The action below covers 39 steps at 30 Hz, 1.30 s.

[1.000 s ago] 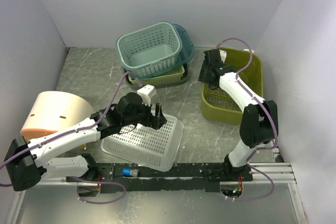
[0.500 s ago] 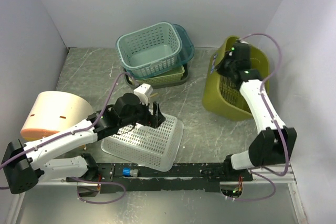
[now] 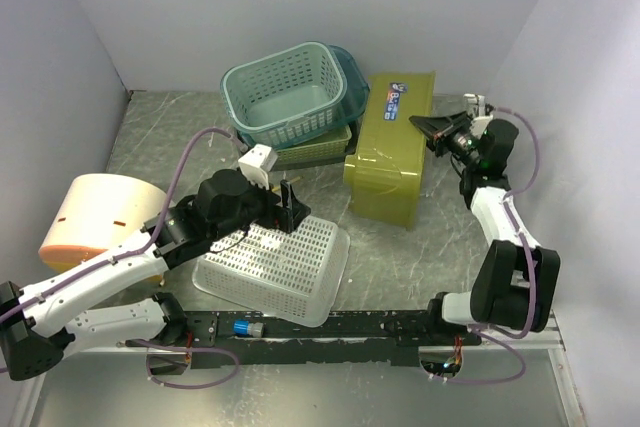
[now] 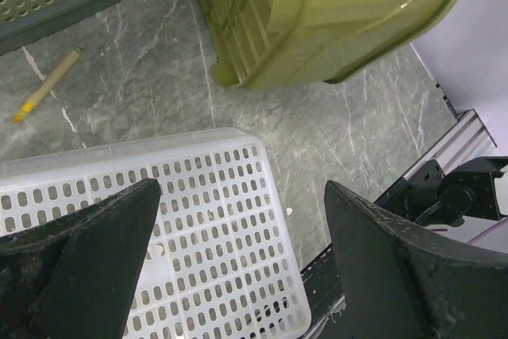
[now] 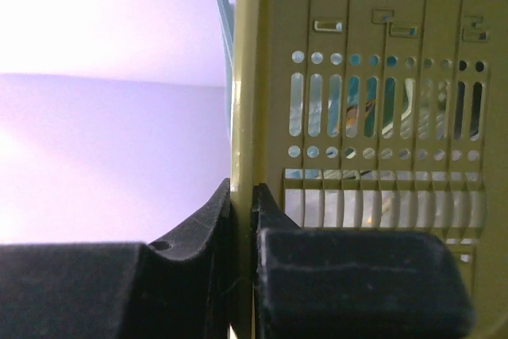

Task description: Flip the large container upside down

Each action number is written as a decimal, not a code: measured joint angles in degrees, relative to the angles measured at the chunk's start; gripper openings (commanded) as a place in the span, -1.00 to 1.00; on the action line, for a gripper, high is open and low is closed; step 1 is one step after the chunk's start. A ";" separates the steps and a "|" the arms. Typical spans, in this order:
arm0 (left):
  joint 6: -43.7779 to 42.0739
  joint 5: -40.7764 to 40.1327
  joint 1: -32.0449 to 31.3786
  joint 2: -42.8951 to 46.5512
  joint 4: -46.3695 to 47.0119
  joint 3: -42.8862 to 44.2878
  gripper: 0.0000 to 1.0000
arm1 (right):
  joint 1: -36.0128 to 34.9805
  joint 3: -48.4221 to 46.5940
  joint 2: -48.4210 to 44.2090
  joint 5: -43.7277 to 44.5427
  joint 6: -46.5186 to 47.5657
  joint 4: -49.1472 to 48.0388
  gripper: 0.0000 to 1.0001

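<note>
The large container [image 3: 388,162] is an olive-green slotted bin. It is tipped over near the back right, its labelled side wall turned up and its rim side toward the right. My right gripper [image 3: 432,125] is shut on the bin's rim edge [image 5: 243,101], one finger on each side of the thin wall; in the right wrist view the right gripper [image 5: 242,190] pinches that edge. My left gripper [image 3: 288,209] hangs open above a white perforated basket [image 4: 198,220], holding nothing; the left gripper [image 4: 242,196] shows wide jaws. The bin [image 4: 333,13] also fills the top of the left wrist view.
The white basket [image 3: 275,267] lies upside down near the front. Teal baskets [image 3: 290,92] are stacked on a pale green one at the back centre. A peach cylinder [image 3: 100,212] lies at the left. A small pencil [image 4: 46,85] rests on the table. Walls close in on three sides.
My right gripper closed on the olive bin's rim, lifted it and swung it over to the left, from upright at the right to tipped on its side. The left arm shifted slightly.
</note>
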<state>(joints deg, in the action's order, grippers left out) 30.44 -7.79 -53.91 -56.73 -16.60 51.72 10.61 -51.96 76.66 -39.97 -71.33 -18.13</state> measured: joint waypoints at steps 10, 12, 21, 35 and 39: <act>-0.66 0.55 0.00 -0.74 0.09 0.15 0.92 | 6.71 18.10 5.14 -9.01 -29.86 -41.33 -1.00; -0.68 0.66 0.00 -1.33 0.09 0.15 0.91 | 9.84 20.74 5.62 -10.08 -33.99 -46.73 -1.00; -1.29 1.86 0.00 -2.43 1.31 0.13 0.92 | 20.74 22.93 1.05 -13.14 -25.49 -34.03 -0.26; -1.55 4.59 0.00 -4.76 2.45 0.11 0.92 | 23.08 21.09 -1.11 -8.02 -1.36 5.03 0.48; -1.70 4.92 0.00 -4.79 2.62 0.11 0.92 | 23.17 19.71 -2.23 -5.55 2.73 10.88 0.49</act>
<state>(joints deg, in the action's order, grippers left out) 28.73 -2.87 -53.91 -61.52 -13.98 51.83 33.78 -32.25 74.43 -45.52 -68.60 -7.25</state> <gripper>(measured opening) 0.959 0.739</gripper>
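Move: The large container stands on its side with its mouth facing right. The right fingers already pinch its upper rim, and its middle is roughly 9 cm left of that hand, level with it front to back, and 14 cm lower. The stacked baskets stand some 27 cm left and 8 cm farther out from the hand. The upturned white basket is about 33 cm left and 22 cm nearer the base. From the left hand, the container is about 16 cm ahead and 23 cm right. The large container's held upper rim is drawn right and back by the right hand, which rolls its left side up some 25 degrees to bring the mouth over towards the table. Then the fingers open and let go of the rim. The hand carries on right, then sinks beside the container's right wall, about 15 cm down overall, tipping fingers-down and turning clockwise. ##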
